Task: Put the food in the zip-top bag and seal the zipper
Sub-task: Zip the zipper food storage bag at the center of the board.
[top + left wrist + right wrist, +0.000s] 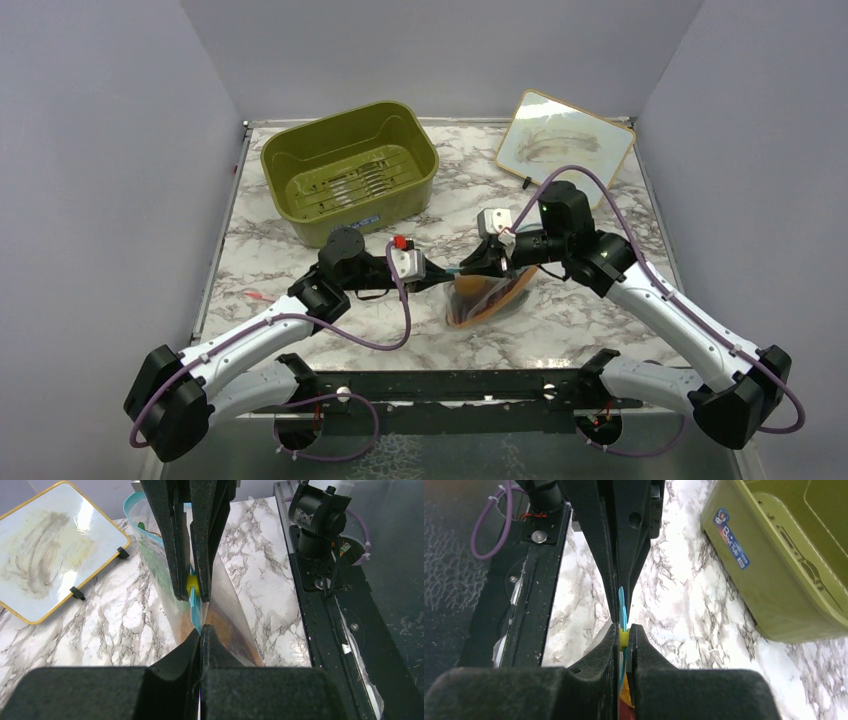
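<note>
The zip-top bag (487, 298) hangs between both grippers just above the marble table, near its front middle. Orange and dark red food (625, 696) shows through its clear wall (227, 612); the other food cannot be made out. My left gripper (200, 632) is shut on the end of the light blue zipper (195, 607). Facing it a short way along the strip, my right gripper (624, 630) is shut on the zipper (622, 600) at a small yellow slider (624, 638). From above, the left gripper (447, 274) and right gripper (478, 262) nearly meet tip to tip.
An olive-green tub (350, 170) stands at the back left, close to the right wrist's view (784, 565). A yellow-framed whiteboard (565, 145) lies at the back right. The black base rail (345, 630) runs along the table's near edge.
</note>
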`<state>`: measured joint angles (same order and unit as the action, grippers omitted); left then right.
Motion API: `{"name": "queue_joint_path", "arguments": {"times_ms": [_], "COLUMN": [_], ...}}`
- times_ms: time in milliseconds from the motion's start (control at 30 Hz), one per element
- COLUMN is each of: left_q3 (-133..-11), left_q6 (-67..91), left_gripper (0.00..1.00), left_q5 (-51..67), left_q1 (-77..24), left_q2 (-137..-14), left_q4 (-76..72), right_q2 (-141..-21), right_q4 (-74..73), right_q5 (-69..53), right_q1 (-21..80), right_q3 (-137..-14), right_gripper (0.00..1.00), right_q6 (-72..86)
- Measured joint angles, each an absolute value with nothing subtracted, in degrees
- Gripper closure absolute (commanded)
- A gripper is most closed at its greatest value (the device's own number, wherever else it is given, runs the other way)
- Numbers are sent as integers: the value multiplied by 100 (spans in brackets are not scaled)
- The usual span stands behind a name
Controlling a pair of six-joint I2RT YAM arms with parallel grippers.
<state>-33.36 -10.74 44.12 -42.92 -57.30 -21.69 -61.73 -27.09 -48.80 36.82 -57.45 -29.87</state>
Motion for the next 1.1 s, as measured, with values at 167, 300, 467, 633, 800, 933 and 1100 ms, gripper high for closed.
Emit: {"name": "queue_joint_path", "arguments": {"times_ms": [167,300,467,633,800,933,1100], "left_q3": [-3336,-3424,-3566,-3647,-4016,-4145,-4150], "left_q6": [-1155,-1151,-1151,-969,-722,-666,-609], "left_gripper": [100,100,100,78,60,59,60], "left_q5": [4362,4364,4364,4436,4757,5050,5245], "left_q1": [-4300,-4300,-4316,-4316,-4303,-4298,-4298], "left_q2": [-5712,-5712,-5695,-5660,-5859,-6049,-6263], "left_q4": [-2067,-1973,-1837,-1898,-1944,-1994,-1999], "right_q2": [-6005,-5798,-5559,-5264,-5172,-5277,-5367], "right_q4": [-2991,-3203,-3520,-3634,-3293,-2915,-2545], "right_q5": [-4532,-4156,-3686,-3629,-4077,-4418,-4602], "right_q1": [3682,3682,3686,3693,3662,3662,3662], "right_q3": [-5745,-5745,-5826,-5846,-5596,-5363,-5349], "right_gripper": [99,99,99,99,99,99,99], "right_q6": [-2980,-2967,-3030,-3142,-2987,-2740,-2512]}}
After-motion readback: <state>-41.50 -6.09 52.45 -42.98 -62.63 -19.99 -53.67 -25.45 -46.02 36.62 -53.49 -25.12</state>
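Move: The left fingers pinch the near end of the zipper, with the yellow slider, in the closed right fingers, about 4 cm to the left hand's right and roughly level with it. The green tub stands some 24 cm ahead and 22 cm left of the left hand, about 17 cm lower. From the right hand, the far end of the open zipper lies some 13 cm right and 8 cm ahead; the food-filled bag body is about 6 cm right, 4 cm back and 13 cm below. The right hand keeps its pinch on the yellow slider and draws it about 4 cm to the right along the zipper, away from the left hand, which holds the zipper end nearly still apart from a slight rise; then the right hand comes back left some 2.5 cm, ending a little higher and farther back. As that return begins, the left fingers open to not quite half and let go of the zipper end, the hand rising about 4 cm in all and easing right with a slight clockwise turn, then starting to sink again with the fingers spread either side of the strip. ##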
